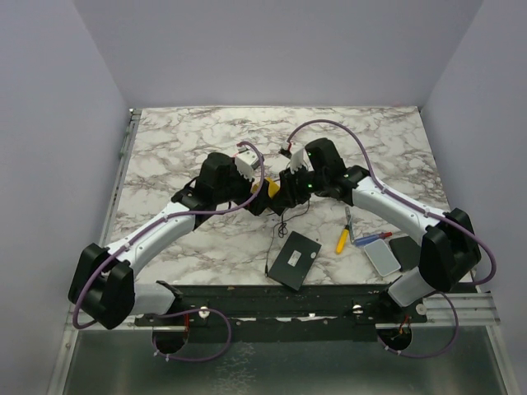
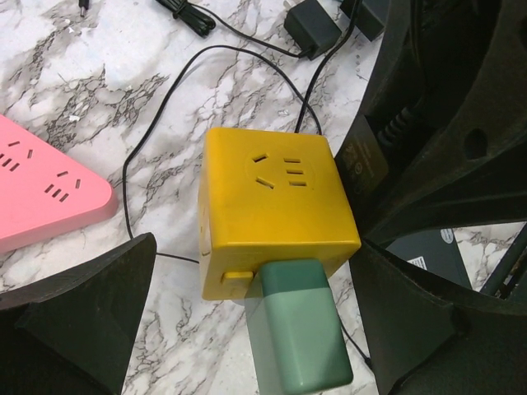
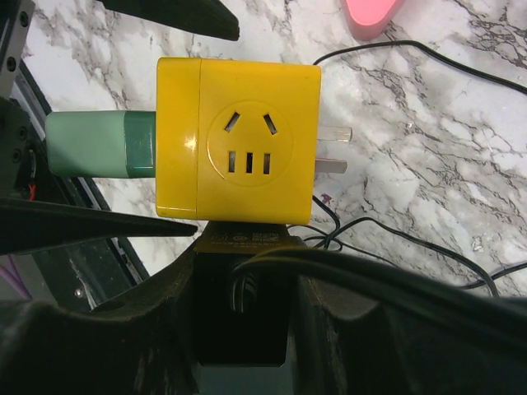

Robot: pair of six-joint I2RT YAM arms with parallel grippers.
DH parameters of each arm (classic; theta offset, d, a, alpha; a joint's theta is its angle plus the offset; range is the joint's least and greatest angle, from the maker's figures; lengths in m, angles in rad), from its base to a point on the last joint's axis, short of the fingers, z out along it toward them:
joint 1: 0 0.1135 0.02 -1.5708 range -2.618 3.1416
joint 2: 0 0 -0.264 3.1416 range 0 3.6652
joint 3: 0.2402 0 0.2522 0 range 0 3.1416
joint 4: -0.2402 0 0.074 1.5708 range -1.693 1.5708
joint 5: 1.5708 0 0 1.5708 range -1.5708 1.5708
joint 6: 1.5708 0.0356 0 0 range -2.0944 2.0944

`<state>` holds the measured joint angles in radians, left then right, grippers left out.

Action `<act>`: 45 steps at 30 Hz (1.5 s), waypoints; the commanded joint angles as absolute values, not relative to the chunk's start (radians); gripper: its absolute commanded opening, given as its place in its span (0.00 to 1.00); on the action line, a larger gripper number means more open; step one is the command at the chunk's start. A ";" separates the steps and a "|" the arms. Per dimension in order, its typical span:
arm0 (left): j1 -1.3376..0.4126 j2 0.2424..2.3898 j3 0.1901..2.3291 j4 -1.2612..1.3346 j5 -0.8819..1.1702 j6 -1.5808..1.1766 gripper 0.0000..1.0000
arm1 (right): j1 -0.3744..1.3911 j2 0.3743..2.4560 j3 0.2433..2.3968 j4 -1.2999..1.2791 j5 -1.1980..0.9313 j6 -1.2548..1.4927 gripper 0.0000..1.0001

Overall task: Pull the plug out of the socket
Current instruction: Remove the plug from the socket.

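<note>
The socket is a yellow cube (image 2: 276,210) (image 3: 239,140) (image 1: 269,188) at the middle of the table. A green plug (image 2: 300,329) (image 3: 90,144) is seated in one side face. A black adapter plug (image 3: 247,296) (image 2: 366,160) sits in another face, and two bare metal prongs (image 3: 333,148) stick out opposite the green plug. My left gripper (image 2: 263,333) (image 1: 260,197) is open, with its fingers (image 2: 82,321) wide on either side of the green plug and apart from it. My right gripper (image 3: 247,337) (image 1: 286,189) is shut on the black adapter plug.
A pink power strip (image 2: 41,189) (image 3: 375,15) lies beside the cube. Thin black cables (image 2: 165,123) and another black adapter (image 2: 313,29) lie on the marble. Near the front edge are a black box (image 1: 295,259), a yellow-handled tool (image 1: 341,240) and a grey card (image 1: 381,257).
</note>
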<state>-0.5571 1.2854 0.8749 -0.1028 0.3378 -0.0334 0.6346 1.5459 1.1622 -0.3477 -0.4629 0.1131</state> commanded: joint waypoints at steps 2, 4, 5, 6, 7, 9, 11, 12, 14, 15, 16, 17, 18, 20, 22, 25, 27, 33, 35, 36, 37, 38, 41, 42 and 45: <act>-0.566 1.298 0.901 -0.108 0.294 -0.037 0.99 | 0.637 1.528 1.223 -0.332 -0.546 0.110 0.00; -0.567 1.298 0.900 -0.108 0.290 -0.035 0.98 | 0.637 1.529 1.226 -0.338 -0.554 0.104 0.00; -0.567 1.302 0.901 -0.107 0.292 -0.035 0.97 | 0.636 1.529 1.226 -0.340 -0.556 0.099 0.00; -0.568 1.305 0.901 -0.108 0.294 -0.035 0.96 | 0.636 1.528 1.226 -0.340 -0.559 0.095 0.00; -0.569 1.308 0.903 -0.108 0.297 -0.034 0.94 | 0.636 1.528 1.227 -0.342 -0.562 0.092 0.00; -0.569 1.313 0.903 -0.109 0.306 -0.032 0.86 | 0.636 1.527 1.231 -0.351 -0.565 0.081 0.00; -0.569 1.314 0.905 -0.110 0.316 -0.031 0.76 | 0.637 1.528 1.233 -0.361 -0.561 0.070 0.00; -0.569 1.315 0.905 -0.110 0.321 -0.031 0.71 | 0.637 1.528 1.234 -0.364 -0.559 0.065 0.00; -0.570 1.317 0.906 -0.109 0.327 -0.031 0.65 | 0.636 1.527 1.233 -0.369 -0.558 0.056 0.00; -0.571 1.320 0.907 -0.110 0.333 -0.031 0.61 | 0.636 1.526 1.235 -0.371 -0.562 0.053 0.00; -0.572 1.322 0.907 -0.109 0.339 -0.031 0.58 | 0.636 1.526 1.236 -0.371 -0.565 0.051 0.00; -0.573 1.324 0.907 -0.110 0.345 -0.031 0.55 | 0.637 1.526 1.236 -0.371 -0.571 0.049 0.01; -0.574 1.326 0.909 -0.109 0.350 -0.031 0.53 | 0.636 1.526 1.238 -0.372 -0.575 0.046 0.00; -0.577 1.331 0.908 -0.109 0.353 -0.032 0.49 | 0.637 1.529 1.241 -0.373 -0.576 0.047 0.01; -0.580 1.336 0.910 -0.109 0.353 -0.036 0.40 | 0.636 1.534 1.246 -0.372 -0.577 0.051 0.02; -0.583 1.342 0.911 -0.108 0.345 -0.050 0.21 | 0.637 1.543 1.249 -0.368 -0.581 0.059 0.09; -0.582 1.348 0.911 -0.107 0.331 -0.067 0.07 | 0.637 1.545 1.245 -0.357 -0.572 0.067 0.15; -0.582 1.349 0.908 -0.089 0.297 -0.098 0.00 | 0.635 1.546 1.234 -0.348 -0.540 0.070 0.41; -0.582 1.339 0.901 -0.083 0.284 -0.101 0.00 | 0.637 1.545 1.228 -0.348 -0.537 0.067 0.51; -0.583 1.335 0.899 -0.081 0.277 -0.101 0.00 | 0.637 1.545 1.226 -0.348 -0.536 0.065 0.55; -0.583 1.331 0.896 -0.078 0.273 -0.103 0.00 | 0.636 1.546 1.226 -0.349 -0.536 0.063 0.58; -0.583 1.330 0.894 -0.075 0.266 -0.104 0.00 | 0.637 1.547 1.226 -0.352 -0.534 0.060 0.60; -0.583 1.332 0.891 -0.075 0.250 -0.109 0.00 | 0.636 1.551 1.227 -0.363 -0.524 0.053 0.63; -0.583 1.334 0.891 -0.075 0.242 -0.112 0.00 | 0.637 1.550 1.227 -0.365 -0.511 0.052 0.64; -0.578 1.338 0.892 -0.075 0.226 -0.126 0.00 | 0.635 1.541 1.222 -0.373 -0.454 0.067 0.65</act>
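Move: The yellow socket sits just off the left hand's open fingers, its middle about 3 cm to the right, 1 cm ahead and 1 cm below; from the right hand, which holds the black plug in its side, it is some 5 cm left and 2 cm ahead. From the left hand, the green plug is about 3 cm back and 1 cm right, the pink power strip some 8 cm ahead, 6 cm left and 12 cm below. Easing rightward and a little down by about 1 cm, the left hand closes from wide open until its fingers pinch the yellow socket by two opposite sides, then keeps that grip while drifting forward and slightly lower. The right hand stays within a centimetre or so, first holding the black plug, then opens at the end to let go of it. ##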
